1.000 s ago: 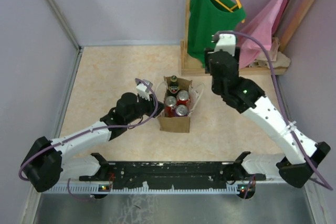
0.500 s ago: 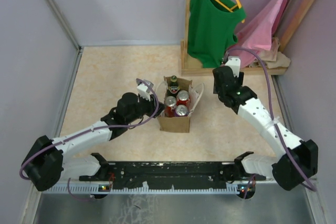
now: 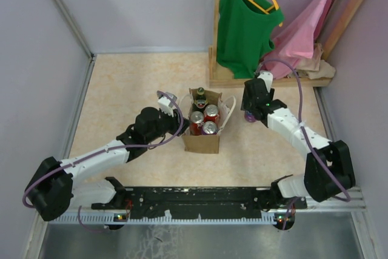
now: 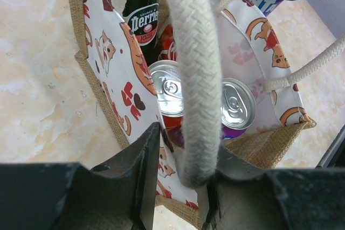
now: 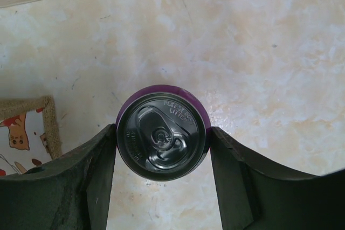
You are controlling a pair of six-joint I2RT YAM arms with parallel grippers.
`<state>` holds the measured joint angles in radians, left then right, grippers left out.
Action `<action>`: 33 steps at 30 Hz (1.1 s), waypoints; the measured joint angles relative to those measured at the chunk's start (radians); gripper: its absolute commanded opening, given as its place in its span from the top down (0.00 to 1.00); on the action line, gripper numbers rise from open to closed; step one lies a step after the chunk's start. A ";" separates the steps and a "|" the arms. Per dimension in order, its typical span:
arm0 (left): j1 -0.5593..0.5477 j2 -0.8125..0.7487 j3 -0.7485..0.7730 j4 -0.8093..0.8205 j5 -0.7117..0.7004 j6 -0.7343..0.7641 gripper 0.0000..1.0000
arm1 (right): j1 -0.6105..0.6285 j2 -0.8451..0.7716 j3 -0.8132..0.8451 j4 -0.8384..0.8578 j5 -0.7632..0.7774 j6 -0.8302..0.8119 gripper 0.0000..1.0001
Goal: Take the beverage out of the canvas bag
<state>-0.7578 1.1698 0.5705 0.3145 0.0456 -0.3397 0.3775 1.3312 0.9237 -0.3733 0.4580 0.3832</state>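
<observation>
The canvas bag (image 3: 202,142) stands upright mid-table, tan with a cat-print lining (image 4: 116,63). Inside are a green Perrier bottle (image 4: 141,9), red cans (image 3: 210,112) and a purple-sided can (image 4: 237,103). My left gripper (image 3: 180,127) is part open around the bag's left wall, with the white rope handle (image 4: 194,68) also between its jaws (image 4: 183,152). Right of the bag, my right gripper (image 3: 250,112) is shut on a purple beverage can (image 5: 161,132) and holds it upright low over the table. I cannot tell whether the can touches the table.
A wooden clothes rack (image 3: 216,40) with a green shirt (image 3: 245,22) and a pink garment (image 3: 306,25) stands at the back right, close behind the right arm. Grey walls enclose the table. The bag's corner (image 5: 32,112) lies just left of the held can.
My right arm has dropped from up near the rack, bringing the purple can low beside the bag. The left arm and the bag have not moved.
</observation>
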 measured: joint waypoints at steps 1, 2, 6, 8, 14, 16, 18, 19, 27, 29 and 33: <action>0.000 0.000 0.000 0.000 -0.001 0.000 0.61 | 0.000 0.008 0.000 0.007 -0.002 0.003 1.00; 0.000 0.000 0.000 0.000 -0.002 0.000 0.60 | 0.000 0.020 0.000 0.014 -0.004 0.004 0.99; 0.000 0.000 0.000 0.001 -0.005 0.000 0.50 | 0.000 0.065 0.000 0.026 0.001 0.009 0.84; 0.000 0.000 0.000 0.001 -0.007 0.001 0.44 | 0.000 0.067 0.000 0.032 0.001 0.011 0.72; 0.000 0.000 0.000 0.001 -0.013 0.004 0.40 | 0.000 0.069 0.000 0.035 0.000 0.014 0.15; 0.000 0.000 0.000 0.001 -0.015 0.004 0.39 | 0.000 0.069 0.000 0.033 0.003 0.014 0.10; 0.000 -0.001 0.000 0.001 -0.016 0.004 0.39 | 0.000 0.065 0.000 0.032 0.011 0.012 0.04; 0.000 -0.001 0.000 0.001 -0.016 0.004 0.39 | 0.000 0.062 0.000 0.028 0.015 0.011 0.02; 0.000 -0.003 -0.008 0.010 -0.016 0.004 0.37 | 0.009 -0.067 0.075 -0.049 0.073 -0.006 0.01; 0.000 -0.005 -0.010 0.011 -0.017 0.004 0.37 | 0.035 -0.118 0.116 -0.064 0.111 -0.023 0.01; 0.000 -0.007 -0.013 0.018 -0.021 0.004 0.38 | 0.216 -0.206 0.229 -0.077 0.207 -0.098 0.08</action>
<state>-0.7578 1.1629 0.5571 0.3325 0.0246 -0.3359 0.5938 1.1248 1.1530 -0.4503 0.6647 0.2848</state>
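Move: The right gripper still holds the purple can by its upper part, with the table spot for it straight below, some 11 cm under the hand point. The canvas bag's middle lies about 20 cm to the left and 2 cm back; its red can is some 17 cm left, level with the hand. The rack's wooden rail runs about 14 cm straight ahead. The left gripper has the bag's left rim between its fingers; the purple can is roughly 29 cm to its right and 6 cm ahead. Lower the right gripper about 2 cm to set the purple can on the table, pause there, then open the fingers wide and let go. Lift off fast, some 18 cm up, tipping the fingers up by about 20 degrees and swinging left towards the canvas bag at the end. Keep the left hand in place, but widen its fingers around the bag's left rim. ##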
